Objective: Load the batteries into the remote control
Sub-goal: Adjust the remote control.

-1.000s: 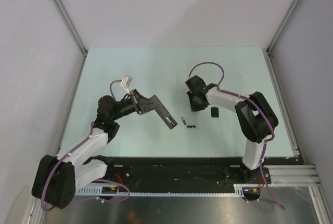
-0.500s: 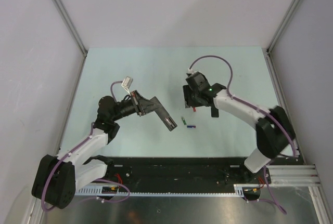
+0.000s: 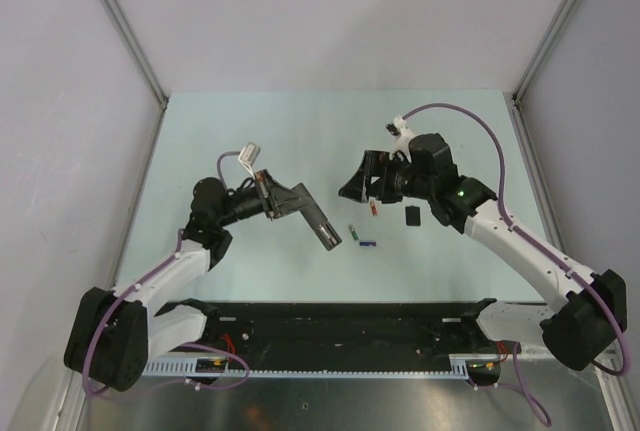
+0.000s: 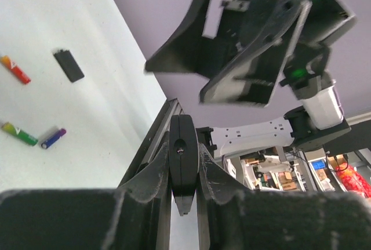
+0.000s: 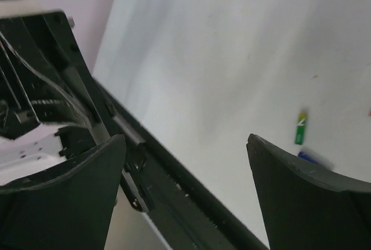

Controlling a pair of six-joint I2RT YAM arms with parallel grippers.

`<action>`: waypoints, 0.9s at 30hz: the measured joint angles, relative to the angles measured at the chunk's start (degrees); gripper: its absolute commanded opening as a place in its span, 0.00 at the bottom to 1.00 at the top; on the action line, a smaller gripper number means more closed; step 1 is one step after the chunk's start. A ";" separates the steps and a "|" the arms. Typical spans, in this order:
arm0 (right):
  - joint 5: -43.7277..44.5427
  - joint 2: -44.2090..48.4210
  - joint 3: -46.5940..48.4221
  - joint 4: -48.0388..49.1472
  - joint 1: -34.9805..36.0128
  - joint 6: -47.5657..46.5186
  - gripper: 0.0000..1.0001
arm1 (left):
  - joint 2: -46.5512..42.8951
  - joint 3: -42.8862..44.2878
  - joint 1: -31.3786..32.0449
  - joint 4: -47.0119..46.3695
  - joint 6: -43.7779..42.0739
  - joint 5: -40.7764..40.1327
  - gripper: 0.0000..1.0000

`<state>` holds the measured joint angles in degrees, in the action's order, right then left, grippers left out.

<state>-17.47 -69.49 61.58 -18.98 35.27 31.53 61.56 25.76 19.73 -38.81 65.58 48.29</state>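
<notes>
My left gripper (image 3: pixel 287 200) is shut on one end of the remote control (image 3: pixel 322 229), a slim black bar slanting out over the table; the left wrist view shows it end-on (image 4: pixel 183 145) between the fingers. Three batteries lie on the table: a green one (image 3: pixel 353 234), a blue-purple one (image 3: pixel 367 244) and a red one (image 3: pixel 374 207). The left wrist view has the red (image 4: pixel 15 69), green (image 4: pixel 18 133) and blue-purple (image 4: pixel 53 138) batteries too. My right gripper (image 3: pixel 358 183) hangs open above the table next to the red battery, nothing between its fingers (image 5: pixel 75 198). The green battery (image 5: pixel 300 127) also shows in the right wrist view.
A small flat black cover (image 3: pixel 412 216) lies on the table right of the red battery, also in the left wrist view (image 4: pixel 69 65). A black rail (image 3: pixel 340 321) runs along the table's near edge. Walls close in the table on three sides.
My right gripper has opened wide and swung from pointing down to pointing left. The red battery now lies uncovered on the table. The left gripper and remote have hardly moved.
</notes>
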 measured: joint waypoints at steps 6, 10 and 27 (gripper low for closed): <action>-15.13 0.02 -6.91 7.89 -2.40 5.22 0.85 | 2.82 5.68 0.00 0.02 0.42 1.40 0.00; -21.16 0.02 -8.61 12.63 -2.12 7.52 0.83 | 4.74 8.31 0.00 -0.04 0.52 2.47 0.00; -26.97 -4.79 -10.21 25.11 3.63 12.41 0.30 | 6.78 10.12 0.02 -0.02 1.68 3.34 0.00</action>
<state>-44.45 -74.28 51.37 6.13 38.89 43.94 68.34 35.88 19.75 -38.83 67.26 51.64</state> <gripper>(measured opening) 0.379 0.208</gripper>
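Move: The remote control, still in the left fingers near its outer end, has its middle about 4 cm back and 4 cm right of the left hand, about level with it. From the empty right hand that middle is some 6 cm back, 9 cm left and 4 cm lower. About 23 cm below the right hand lie the green battery, straight beneath; the red battery, 7 cm ahead and 6 cm right; and the purple battery, 3 cm back and 4 cm right. The remote's free, near end is lifted to meet the right gripper: the left hand keeps its grip and rises nearly 4 cm, easing about 2 cm forward. The right hand comes back about 7 cm and 6 cm left at nearly unchanged height, turning some 25 degrees counter-clockwise with its left side rising, and closes its wide-open fingers well over halfway around that end. ##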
